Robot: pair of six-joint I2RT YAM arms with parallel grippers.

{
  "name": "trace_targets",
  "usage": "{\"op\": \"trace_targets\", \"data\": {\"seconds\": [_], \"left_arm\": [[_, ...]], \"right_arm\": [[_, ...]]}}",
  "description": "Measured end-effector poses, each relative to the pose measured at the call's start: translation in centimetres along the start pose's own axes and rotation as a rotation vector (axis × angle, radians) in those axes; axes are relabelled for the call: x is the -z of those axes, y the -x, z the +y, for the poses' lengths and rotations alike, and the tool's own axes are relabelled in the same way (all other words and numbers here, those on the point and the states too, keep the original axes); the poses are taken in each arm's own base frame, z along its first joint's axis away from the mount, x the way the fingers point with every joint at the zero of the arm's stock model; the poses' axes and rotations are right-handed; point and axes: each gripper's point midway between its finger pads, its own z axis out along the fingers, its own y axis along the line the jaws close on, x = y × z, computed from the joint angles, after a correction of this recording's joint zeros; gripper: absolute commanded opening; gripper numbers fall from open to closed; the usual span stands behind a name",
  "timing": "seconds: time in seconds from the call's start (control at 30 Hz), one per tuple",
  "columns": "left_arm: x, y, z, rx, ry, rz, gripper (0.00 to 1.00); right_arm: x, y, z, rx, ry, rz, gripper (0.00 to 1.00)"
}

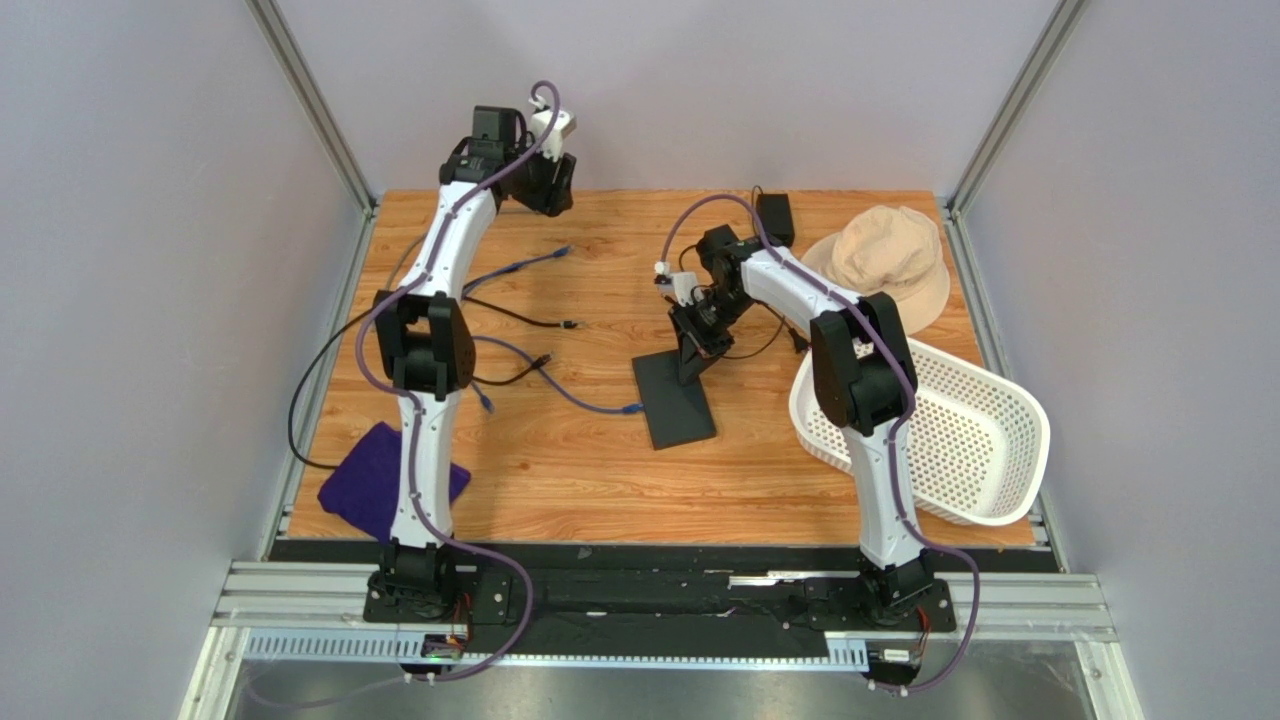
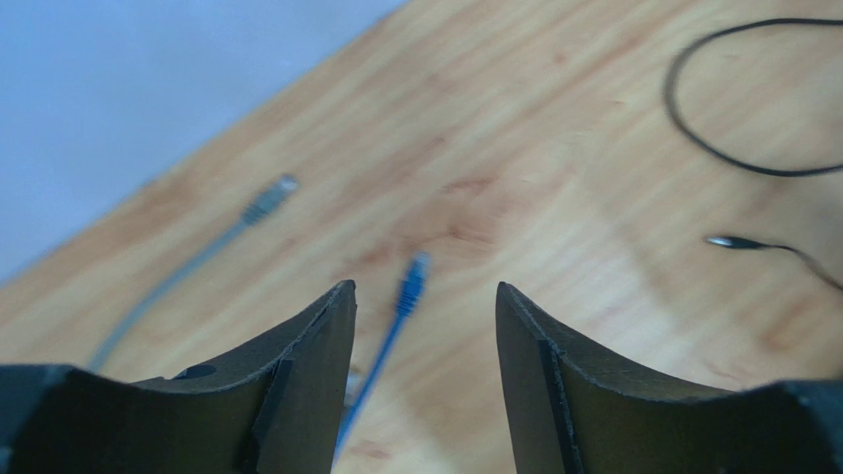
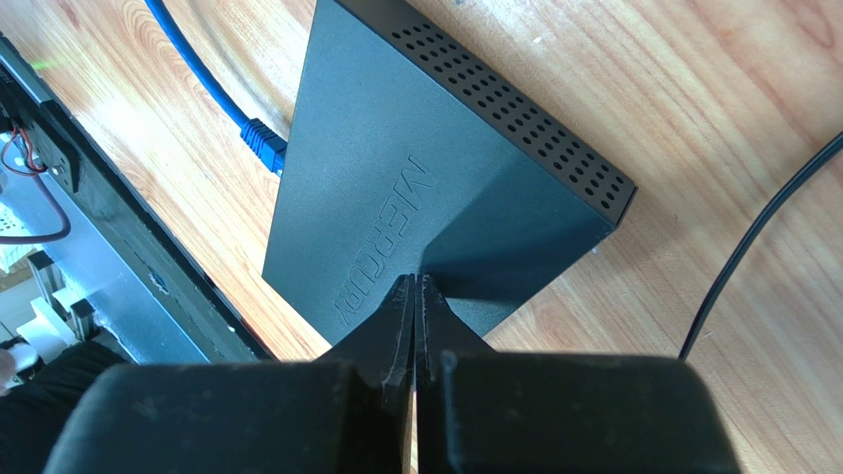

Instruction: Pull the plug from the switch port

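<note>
The switch [image 1: 672, 398] is a flat black box lying mid-table; its top [image 3: 416, 168] fills the right wrist view. A blue plug [image 3: 265, 144] on a blue cable sits at the switch's left side. My right gripper [image 3: 418, 283] is shut with nothing between its fingers, its tips down on the switch's top near one edge. My left gripper [image 2: 425, 296] is open and empty, raised over the back left of the table [image 1: 549, 188]. Below it, a loose blue plug [image 2: 414, 281] shows blurred between the jaws.
A grey-blue cable end [image 2: 269, 200] and a thin black lead with a barrel tip [image 2: 732, 241] lie on the wood near the loose plug. A tan hat [image 1: 887, 258], a white perforated basket [image 1: 939, 435], a small black adapter [image 1: 775, 218] and a purple cloth [image 1: 376, 477] lie around.
</note>
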Motion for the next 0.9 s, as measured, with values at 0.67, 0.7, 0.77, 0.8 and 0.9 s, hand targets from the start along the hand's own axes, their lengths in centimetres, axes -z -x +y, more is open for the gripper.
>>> {"op": "trace_targets", "data": {"seconds": [0.67,0.7,0.77,0.8,0.9], "left_arm": [[5.4,-14.1,-25.2,0.285,-0.706,0.407,0.0],[5.4,-14.5,-25.7,0.285,-0.715,0.423,0.0],[5.2,-14.9,-26.1,0.289,-0.72,0.439,0.0],[5.1,-15.2,-26.0,0.293,-0.718,0.446,0.0],[4.9,-16.2,-25.6,0.31,-0.705,0.475,0.0]], "right_arm": [[6.0,0.4,1.1,0.15,-0.179,-0.115,0.0],[6.3,0.1,1.2,0.153,-0.187,-0.116,0.0],[6.5,-0.2,1.1,0.157,-0.199,-0.113,0.0],[6.5,-0.3,1.0,0.157,-0.204,-0.111,0.0],[6.3,-0.8,0.6,0.152,-0.219,-0.098,0.0]]}}
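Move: The last blue plug, still in the switch, lies roughly 32 cm back from the left hand, 12 cm to its right and 16 cm below. The switch's middle is about 5 cm right of that plug and 2 cm farther out. A pulled blue plug lies some 4 cm back under the left hand; a pulled black plug is 18 cm back and 1 cm right. From the right hand the plug is about 8 cm left, 4 cm back and 3 cm below, the switch's middle 2 cm left and 3 cm back. Bring the left gripper back about 25 cm from beyond the pulled cable ends, and some 12 cm right and down, towards the plugged blue cable, shutting its empty fingers early and tipping them about 45 degrees to point nearly straight down. Meanwhile lift the closed right fingers off the switch, about 5 cm up and 4 cm right, tilting back some 15 degrees. ##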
